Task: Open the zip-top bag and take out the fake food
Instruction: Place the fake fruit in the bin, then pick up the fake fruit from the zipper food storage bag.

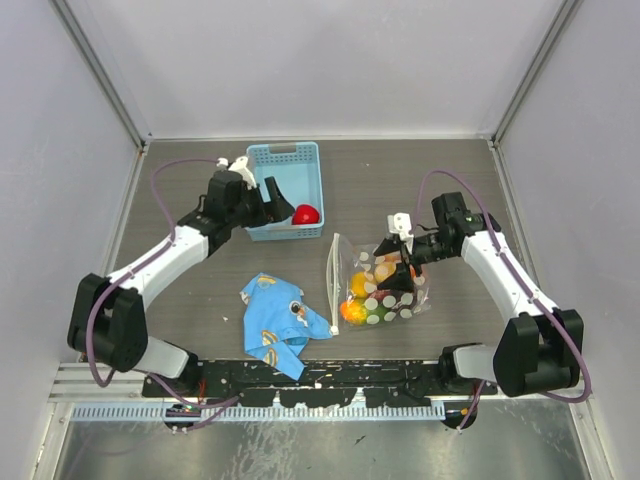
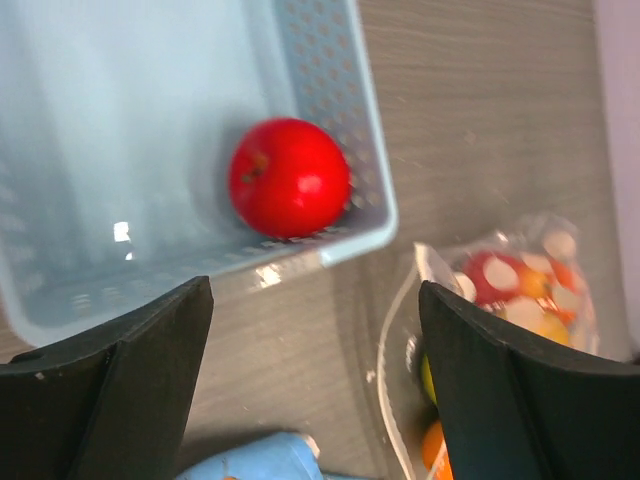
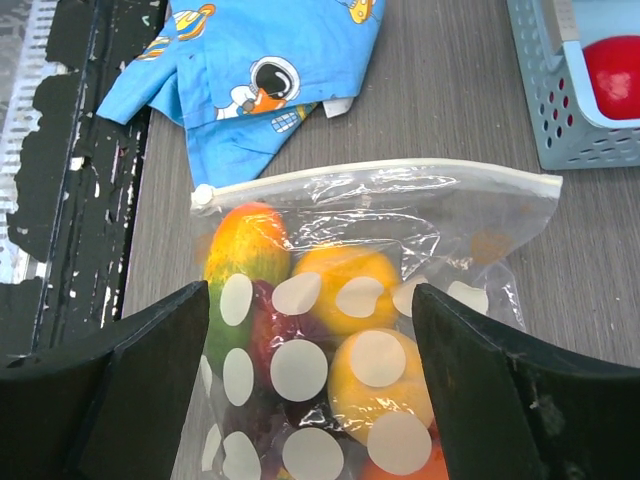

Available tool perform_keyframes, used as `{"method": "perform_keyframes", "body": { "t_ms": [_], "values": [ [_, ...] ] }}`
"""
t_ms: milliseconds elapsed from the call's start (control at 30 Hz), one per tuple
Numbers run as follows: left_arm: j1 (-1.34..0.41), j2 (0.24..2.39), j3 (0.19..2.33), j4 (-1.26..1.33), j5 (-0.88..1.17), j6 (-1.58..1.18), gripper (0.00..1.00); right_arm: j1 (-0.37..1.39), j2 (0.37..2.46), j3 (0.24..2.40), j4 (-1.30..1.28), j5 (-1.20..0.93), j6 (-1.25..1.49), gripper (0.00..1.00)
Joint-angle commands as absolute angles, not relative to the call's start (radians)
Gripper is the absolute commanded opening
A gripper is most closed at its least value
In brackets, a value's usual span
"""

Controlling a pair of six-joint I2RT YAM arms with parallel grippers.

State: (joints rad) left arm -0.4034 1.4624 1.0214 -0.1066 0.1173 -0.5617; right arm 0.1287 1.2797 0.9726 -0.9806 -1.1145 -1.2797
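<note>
The zip-top bag lies flat on the table, its white zip strip facing the cloth. Inside it I see several fake food pieces: an orange-green one, an orange one, a yellow one and a dark purple one. One red fake fruit lies in the blue basket; it also shows in the left wrist view. My right gripper is open, hovering over the bag with a finger on each side. My left gripper is open and empty above the basket's near corner.
A light blue slotted basket stands at the back centre-left. A blue cartoon-print cloth lies crumpled left of the bag, near the front rail. Grey walls enclose the table on three sides.
</note>
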Motion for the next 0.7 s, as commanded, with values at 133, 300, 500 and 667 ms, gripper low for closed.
{"method": "perform_keyframes", "body": {
  "t_ms": [133,300,500,667],
  "values": [
    [-0.478,1.279,0.809,0.153,0.398,-0.565,0.76,0.126,1.261,0.946,-1.162,-1.201,-1.657,0.87],
    [-0.567,1.161,0.677,0.254,0.395,-0.477,0.71,0.138,1.265,0.939,-1.201,-1.169,-1.735,0.86],
    [-0.684,1.120,0.540,0.394,0.387,-0.274,0.63,0.156,1.264,0.923,-1.175,-1.106,-1.737,0.85],
    [-0.778,1.157,0.461,0.480,0.419,-0.042,0.63,0.183,1.274,0.939,-1.141,-1.063,-1.680,0.82]
  ]
}}
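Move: The yellow fruit at the bag's mouth lies about 13 cm back and 17 cm to the right of the left hand, 12 cm lower. The mango lies about 6 cm nearer the base than that fruit; the blue cloth is some 22 cm straight back from the left hand. The red fruit, already in the bin, sits about 5 cm ahead and 5 cm right of it. From the right hand, the yellow fruit is about 4 cm left, level fore and aft, 11 cm down. The bag of fruit is what the empty left hand heads for: it leaves the bin, sweeping back some 17 cm and right 8 cm to over the cloth's edge by the bag mouth, turning clockwise about 40 degrees, its fingers partly narrowing and dipping late. Over the bag, the open right hand eases back 3 cm, then sinks 2 cm, turning slightly counter-clockwise. ##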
